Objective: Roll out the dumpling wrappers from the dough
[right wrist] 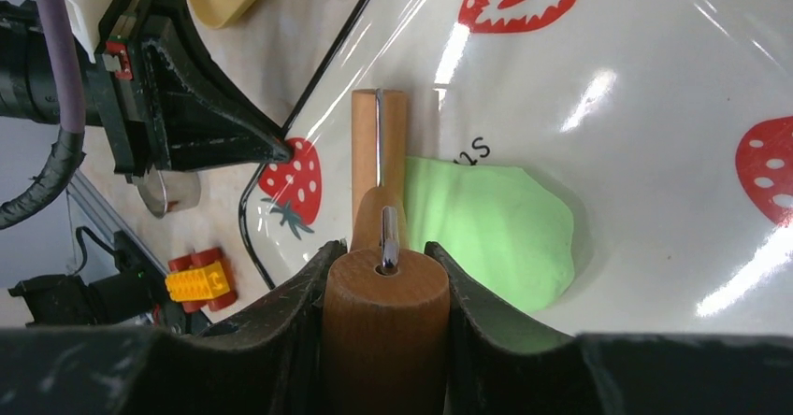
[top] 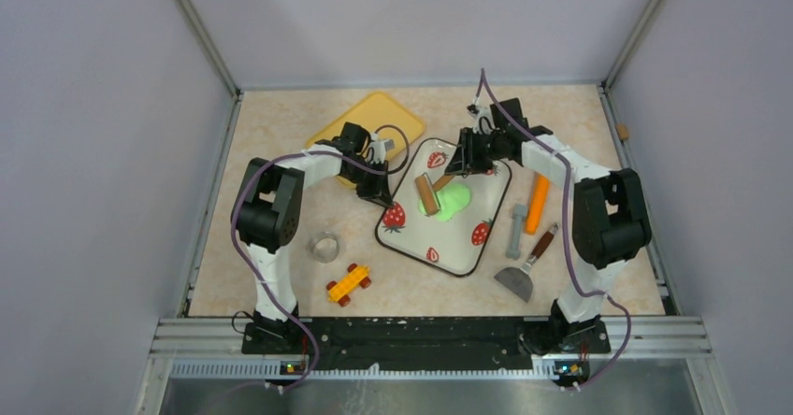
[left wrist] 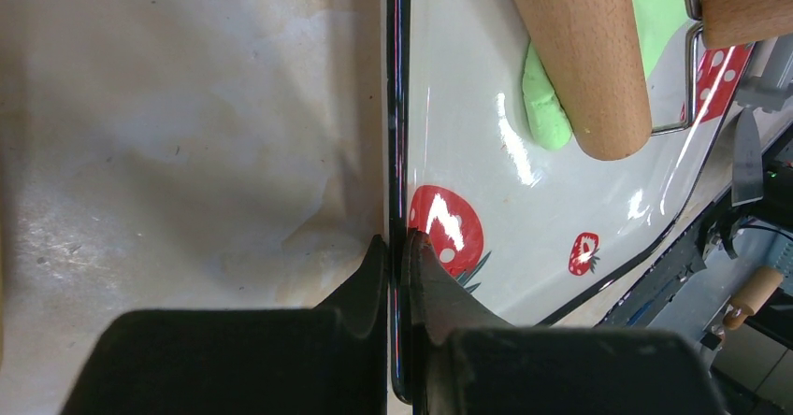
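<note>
The green dough (top: 454,201) lies flattened in the middle of the white strawberry-print tray (top: 451,243). A wooden roller (top: 426,193) rests on the dough's left edge. My right gripper (right wrist: 385,251) is shut on the roller's wooden handle (right wrist: 385,317), with the roller barrel (right wrist: 367,153) and the dough (right wrist: 496,228) just ahead of it. My left gripper (left wrist: 399,247) is shut on the tray's black rim (left wrist: 397,107), one finger on each side. The roller (left wrist: 580,50) presses on the dough (left wrist: 547,111) there. Dumpling wrappers are out of view.
A yellow board (top: 369,121) lies behind the left gripper. Right of the tray lie an orange tool (top: 538,203), a grey tool (top: 516,231) and a spatula (top: 524,270). A metal ring (top: 324,247) and a yellow-red toy car (top: 348,283) sit front left.
</note>
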You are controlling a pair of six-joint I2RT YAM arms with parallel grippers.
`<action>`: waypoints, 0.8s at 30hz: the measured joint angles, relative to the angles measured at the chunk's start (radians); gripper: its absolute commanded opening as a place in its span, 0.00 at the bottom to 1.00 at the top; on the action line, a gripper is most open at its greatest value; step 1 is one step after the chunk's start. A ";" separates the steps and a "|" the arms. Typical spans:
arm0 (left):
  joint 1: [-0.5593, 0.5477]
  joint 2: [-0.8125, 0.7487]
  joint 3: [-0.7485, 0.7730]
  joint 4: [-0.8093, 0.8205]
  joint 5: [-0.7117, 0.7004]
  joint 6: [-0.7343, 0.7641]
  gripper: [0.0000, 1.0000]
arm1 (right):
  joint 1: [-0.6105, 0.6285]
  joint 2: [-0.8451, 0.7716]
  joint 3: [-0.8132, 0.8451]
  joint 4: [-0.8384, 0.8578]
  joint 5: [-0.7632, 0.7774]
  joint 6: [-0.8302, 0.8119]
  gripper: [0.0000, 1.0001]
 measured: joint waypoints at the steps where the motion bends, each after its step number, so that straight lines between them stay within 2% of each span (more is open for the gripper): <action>1: 0.000 0.000 0.000 0.000 0.000 0.000 0.00 | 0.000 0.000 0.019 -0.034 0.002 -0.011 0.00; 6: -0.002 0.000 0.000 0.002 0.003 0.002 0.00 | -0.008 -0.001 0.184 -0.224 0.000 -0.116 0.00; 10: -0.002 0.000 0.000 0.002 0.002 0.007 0.00 | -0.012 -0.040 0.280 -0.304 -0.012 -0.211 0.00; 14: -0.002 0.000 0.000 0.002 0.003 0.011 0.00 | -0.008 -0.093 0.307 -0.399 0.009 -0.369 0.00; 19: -0.002 0.000 0.000 0.002 0.003 0.012 0.00 | 0.035 -0.097 0.320 -0.505 0.117 -0.599 0.00; 24: -0.002 0.000 0.000 0.002 0.003 0.013 0.00 | 0.121 -0.099 0.285 -0.506 0.211 -0.737 0.00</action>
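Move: Below the right hand, which grips the roller's handle, the green dough lies about 10 cm down, some 3 cm back and 2 cm left. The roller itself sits on the dough's left part, roughly 6 cm left, 2 cm back and 9 cm below this hand. The tray's left rim is about 14 cm left and 4 cm back; the orange stick is some 18 cm right and 1 cm back. From the left hand, the dough is about 12 cm right and 1 cm ahead, slightly below. Lifting the roller off the dough's left side, the right hand rises about 9 cm, then sinks again by some 3 cm while easing back and to the right over the dough. Still gripping the handle, it swings some 30 degrees counter-clockwise and tips its fingers steeper downward, setting the roller across at a new angle. The left hand stays put, still pinching the tray's left rim. ##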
